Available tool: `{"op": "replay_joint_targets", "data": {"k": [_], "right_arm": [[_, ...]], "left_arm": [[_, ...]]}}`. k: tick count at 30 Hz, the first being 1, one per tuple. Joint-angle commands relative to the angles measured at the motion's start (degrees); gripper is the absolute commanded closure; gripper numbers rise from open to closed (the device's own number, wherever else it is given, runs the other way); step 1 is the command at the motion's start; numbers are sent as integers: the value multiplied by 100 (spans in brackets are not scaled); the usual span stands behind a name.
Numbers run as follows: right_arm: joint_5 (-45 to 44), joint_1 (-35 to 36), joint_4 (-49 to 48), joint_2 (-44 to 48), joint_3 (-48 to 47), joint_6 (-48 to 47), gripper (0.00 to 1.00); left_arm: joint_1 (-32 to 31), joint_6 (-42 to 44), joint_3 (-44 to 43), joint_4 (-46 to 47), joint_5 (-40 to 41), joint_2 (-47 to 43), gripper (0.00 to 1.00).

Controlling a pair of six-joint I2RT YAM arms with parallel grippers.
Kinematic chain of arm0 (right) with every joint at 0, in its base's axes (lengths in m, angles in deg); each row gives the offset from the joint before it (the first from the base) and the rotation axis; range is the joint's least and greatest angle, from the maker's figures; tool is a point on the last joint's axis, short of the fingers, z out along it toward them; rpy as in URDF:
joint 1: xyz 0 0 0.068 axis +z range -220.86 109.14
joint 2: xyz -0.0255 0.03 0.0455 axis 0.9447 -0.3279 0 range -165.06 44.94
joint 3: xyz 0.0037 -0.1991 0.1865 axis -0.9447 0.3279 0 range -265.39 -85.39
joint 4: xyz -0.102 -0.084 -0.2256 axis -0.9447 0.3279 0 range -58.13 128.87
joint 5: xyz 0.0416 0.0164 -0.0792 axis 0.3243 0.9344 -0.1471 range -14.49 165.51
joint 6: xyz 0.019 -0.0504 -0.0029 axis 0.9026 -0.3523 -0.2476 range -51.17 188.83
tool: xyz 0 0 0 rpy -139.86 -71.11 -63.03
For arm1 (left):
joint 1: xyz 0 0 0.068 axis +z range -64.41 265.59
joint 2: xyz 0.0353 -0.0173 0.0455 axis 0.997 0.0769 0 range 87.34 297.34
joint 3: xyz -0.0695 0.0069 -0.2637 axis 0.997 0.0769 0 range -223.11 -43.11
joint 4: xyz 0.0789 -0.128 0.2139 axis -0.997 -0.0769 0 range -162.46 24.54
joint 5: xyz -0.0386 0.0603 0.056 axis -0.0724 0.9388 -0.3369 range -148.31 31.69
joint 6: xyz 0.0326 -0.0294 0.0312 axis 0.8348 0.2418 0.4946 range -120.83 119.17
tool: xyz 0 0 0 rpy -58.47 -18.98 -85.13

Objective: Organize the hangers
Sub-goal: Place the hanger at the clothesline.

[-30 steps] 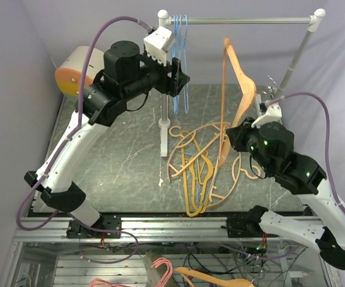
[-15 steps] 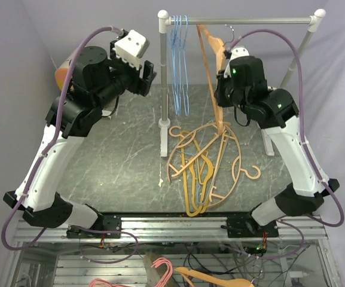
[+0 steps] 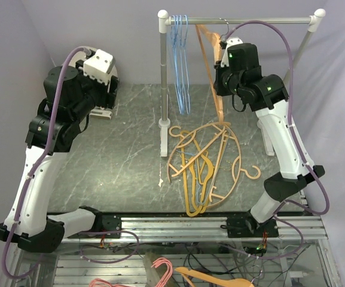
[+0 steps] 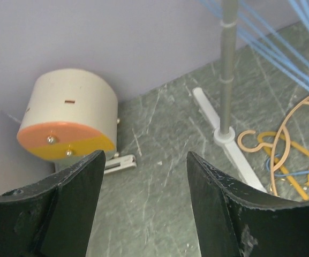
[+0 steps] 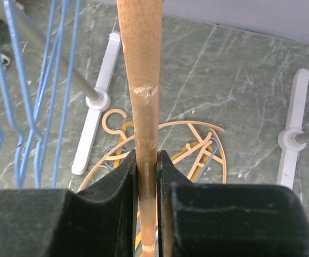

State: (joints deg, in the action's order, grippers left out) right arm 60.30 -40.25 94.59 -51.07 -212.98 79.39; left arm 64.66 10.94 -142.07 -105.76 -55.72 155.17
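Note:
Several light-blue wire hangers [image 3: 180, 60] hang at the left end of the rack's rail [image 3: 262, 20]. My right gripper [image 3: 222, 67] is shut on an arm of a tan wooden hanger [image 3: 208, 57], whose metal hook sits at the rail. In the right wrist view the wooden arm [image 5: 142, 80] runs upright between the closed fingers of the right gripper [image 5: 147, 160]. A tangled pile of orange and tan hangers [image 3: 205, 164] lies on the table under it. My left gripper [image 3: 109, 95] is open and empty at the far left, away from the rack; in its wrist view the left gripper [image 4: 146, 155] shows only table between its fingers.
A cream cylinder with an orange and yellow face [image 4: 68, 118] stands in the back left corner. The rack's left post [image 3: 164, 78] and white foot [image 4: 226, 134] stand mid-table, its right post [image 3: 298, 54] at the back right. Purple walls close in behind and at the sides.
My right arm lifted the wooden hanger from above the pile up to the rail. My left arm drew back from the rack toward the left, its jaws still open.

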Motion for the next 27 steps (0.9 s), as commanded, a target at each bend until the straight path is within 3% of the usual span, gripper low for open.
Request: {"op": "replay_joint_targets", "data": {"k": [1,12,27], "right_arm": [[242,-390,-505,-4,-13,-109,100],[785,-1251,-787,-529,-305,20,100],[1391,-2371,-1064,-607,77,187,100]], "left_arm": [[338,52,357,24,-253,-218,27],[918,-59,940,105,-824,-420,27],[1301,-167,810,74,-1497,-283,27]]}}
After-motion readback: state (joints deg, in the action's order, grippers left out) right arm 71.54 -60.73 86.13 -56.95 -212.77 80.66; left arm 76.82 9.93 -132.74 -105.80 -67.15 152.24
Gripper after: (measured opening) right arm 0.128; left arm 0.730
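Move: The clothesline's middle lies about 18 cm ahead of the right hand, some 6 cm to its right and roughly 14 cm above; that hand already grips the wooden hanger. The blue hangers hang some 18 cm ahead and 14 cm left of this hand, with their middles about 8 cm below it. The right upright stands some 18 cm ahead and 30 cm right. From the left hand, the clothesline's middle is about 23 cm ahead, 45 cm right and 8 cm above. The wooden hanger, still pinched in the right hand's closed fingers, is carried right and forward, about 10 cm each way, towards the clothesline and away from the blue hangers, while the wrist swings some 10 degrees clockwise. The left hand, open and empty, sinks about 5 cm and shifts a little left, then nearly stops. ##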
